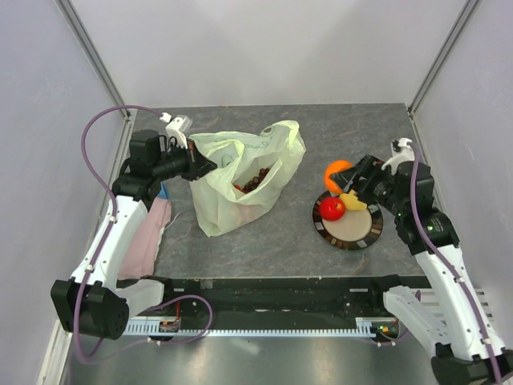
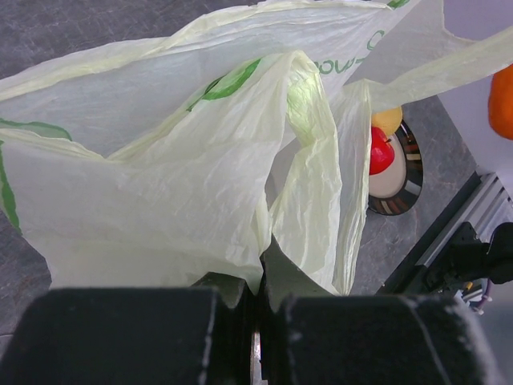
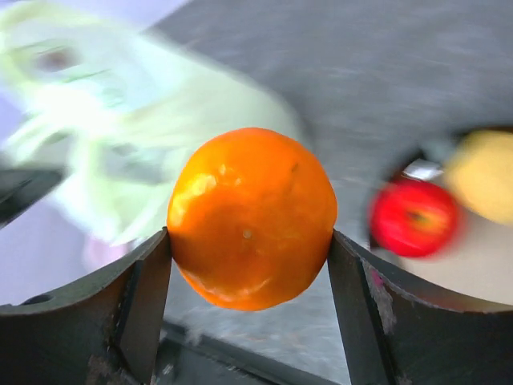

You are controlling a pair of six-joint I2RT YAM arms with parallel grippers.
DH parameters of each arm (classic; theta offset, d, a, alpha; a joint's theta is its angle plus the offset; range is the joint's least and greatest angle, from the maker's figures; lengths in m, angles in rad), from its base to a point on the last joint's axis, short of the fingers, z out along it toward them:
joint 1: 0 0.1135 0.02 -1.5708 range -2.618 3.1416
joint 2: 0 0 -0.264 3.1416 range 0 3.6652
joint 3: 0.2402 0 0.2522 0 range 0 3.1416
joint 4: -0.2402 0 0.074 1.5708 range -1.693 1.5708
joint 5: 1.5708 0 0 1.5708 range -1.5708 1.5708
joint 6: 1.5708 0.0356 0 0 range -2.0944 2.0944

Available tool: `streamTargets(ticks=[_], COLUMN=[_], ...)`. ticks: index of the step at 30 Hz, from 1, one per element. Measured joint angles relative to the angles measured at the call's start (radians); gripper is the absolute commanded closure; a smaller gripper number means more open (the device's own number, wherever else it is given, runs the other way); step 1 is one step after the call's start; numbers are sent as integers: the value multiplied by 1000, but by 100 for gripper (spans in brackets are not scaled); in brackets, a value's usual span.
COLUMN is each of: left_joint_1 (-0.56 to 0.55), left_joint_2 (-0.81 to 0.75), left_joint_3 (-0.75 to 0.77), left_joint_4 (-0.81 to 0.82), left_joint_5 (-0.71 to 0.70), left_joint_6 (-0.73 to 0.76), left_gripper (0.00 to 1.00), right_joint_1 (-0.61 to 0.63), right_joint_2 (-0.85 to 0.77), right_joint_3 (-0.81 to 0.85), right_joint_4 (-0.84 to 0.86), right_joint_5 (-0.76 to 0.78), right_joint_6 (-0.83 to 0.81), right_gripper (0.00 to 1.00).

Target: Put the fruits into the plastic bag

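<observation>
The pale green plastic bag (image 1: 244,180) stands open at mid-table, with dark fruit (image 1: 250,184) showing inside. My left gripper (image 1: 198,166) is shut on the bag's left rim (image 2: 264,265) and holds it up. An orange (image 1: 337,171) hangs above the table, right of the bag, with my right gripper (image 1: 349,178) shut on it; both fingers press its sides (image 3: 252,218). A red apple (image 1: 333,208) and a yellow lemon (image 1: 350,200) lie on the dark-rimmed plate (image 1: 353,233), below the right gripper. In the left wrist view the apple (image 2: 380,150) and the lemon (image 2: 387,119) peek past the bag.
A pink cloth (image 1: 147,237) lies on the table's left side under my left arm. A black rail (image 1: 280,285) runs along the near edge. Pale walls close in the back and both sides.
</observation>
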Motion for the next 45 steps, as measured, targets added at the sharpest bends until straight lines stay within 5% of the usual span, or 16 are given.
streamTargets(ticks=[12,26,45], left_joint_1=[0,0,0], left_joint_2=[19,24,24], left_joint_3=[0,0,0], left_joint_4=[0,1,1], left_joint_5=[46,49,65], left_joint_6=[-2,-2,-2], left_gripper=[99,98,99], right_joint_1=[660,675,684], right_joint_2=[458,654,1002], right_joint_3=[278,374,506], right_joint_4=[386,311,205], right_joint_5=[37,440,571], right_joint_6=[-97,-135,-150], right_gripper=[78,80,77])
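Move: The right hand already holds the orange. The bag's open mouth lies about 23 cm to its left, 9 cm ahead and 12 cm lower. On the plate, some 21 cm below the hand, the red apple sits about 2 cm ahead and 1 cm to the right, the yellow fruit about 5 cm ahead and 7 cm to the right. From the left hand, pinching the rim, the mouth is roughly 12 cm to the right, 3 cm ahead and 10 cm lower. Still gripping the orange, the right hand swings about 24 cm left to the bag, arching up and turning counter-clockwise, then works forward some 10 cm and sinks through the mouth, about 18 cm down from its peak, its left side rolling down. The bag's film comes to lie across the orange; the left hand keeps its pinch on the rim. ##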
